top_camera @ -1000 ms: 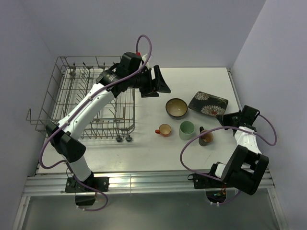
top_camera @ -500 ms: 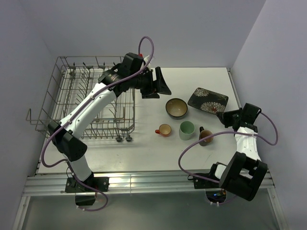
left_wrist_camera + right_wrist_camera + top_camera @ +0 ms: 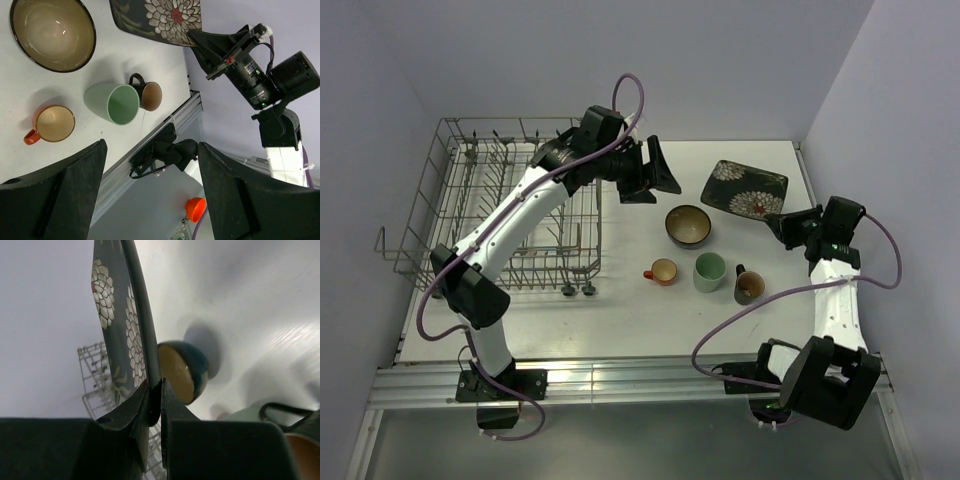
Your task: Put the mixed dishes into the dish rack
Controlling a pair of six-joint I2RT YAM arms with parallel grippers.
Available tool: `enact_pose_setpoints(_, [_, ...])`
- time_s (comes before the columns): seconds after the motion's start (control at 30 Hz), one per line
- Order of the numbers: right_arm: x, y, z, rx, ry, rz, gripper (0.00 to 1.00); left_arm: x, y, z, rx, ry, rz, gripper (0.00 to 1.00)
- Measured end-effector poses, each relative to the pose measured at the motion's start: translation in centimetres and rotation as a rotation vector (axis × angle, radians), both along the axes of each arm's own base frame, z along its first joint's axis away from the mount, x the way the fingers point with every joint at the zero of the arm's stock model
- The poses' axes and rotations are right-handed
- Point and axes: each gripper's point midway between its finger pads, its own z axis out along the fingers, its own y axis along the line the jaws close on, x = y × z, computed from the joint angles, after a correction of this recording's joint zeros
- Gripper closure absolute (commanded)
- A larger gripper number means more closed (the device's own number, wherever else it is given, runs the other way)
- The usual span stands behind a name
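The dark square plate (image 3: 745, 188) with white flowers hangs tilted above the table at the back right; my right gripper (image 3: 784, 224) is shut on its near edge, and the right wrist view shows the rim (image 3: 145, 315) pinched between the jaws (image 3: 156, 395). On the table stand the blue bowl (image 3: 688, 225), the orange-red cup (image 3: 662, 271), the pale green mug (image 3: 709, 272) and the brown cup (image 3: 749, 287). My left gripper (image 3: 655, 170) hovers open and empty between the dish rack (image 3: 470, 200) and the plate. Its wrist view looks down on the bowl (image 3: 52, 32), the mug (image 3: 112, 102) and both cups.
The grey wire rack fills the table's left half, its right wall close to the left arm's forearm. Walls stand at the back and right. The table's near edge is a metal rail (image 3: 620, 375) carrying both arm bases.
The right gripper has lifted the plate off the table and carried it back and left. The left gripper has stayed almost in place, still open.
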Motion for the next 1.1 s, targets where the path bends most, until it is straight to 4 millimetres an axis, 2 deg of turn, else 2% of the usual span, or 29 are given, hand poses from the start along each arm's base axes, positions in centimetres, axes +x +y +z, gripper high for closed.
enact_pose_setpoints(0.13, [0.1,2.2,2.0,0.014,-0.013,0.063,1.00,1.0,0.2,-0.3,0.003,0.004,0.014,0.19])
enact_pose_setpoints(0.33, [0.3,6.0,6.2,0.024,-0.070,0.167,1.00,2.7,0.8,-2.2,0.030,0.040,0.046,0.18])
enact_pose_setpoints(0.53, [-0.6,9.2,9.3,0.045,-0.120,0.268,1.00,3.5,1.7,-2.6,0.041,0.052,0.072,0.17])
enact_pose_setpoints(0.77, [-1.9,11.3,9.4,0.071,-0.101,0.332,1.00,4.1,2.3,-2.5,0.036,0.053,0.087,0.17])
enact_pose_setpoints(1.1, [-3.0,14.5,10.1,0.148,-0.091,0.421,1.00,4.1,2.1,-2.0,0.007,0.048,0.067,0.17])
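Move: The right hand grips the plate's near right corner; the plate's middle lies about 7 cm ahead and 8 cm left. The open left hand is some 30 cm to its left, 2 ahead and 12 higher. The bowl sits 23 cm left, 3 ahead, 8 below; the green mug 16 left, 12 back. From the left hand, the plate's middle is roughly 22 cm right, 5 ahead and 10 below. The right hand carries the gripped plate about 15 cm left and 10 up towards the open left hand, turning counter-clockwise. ##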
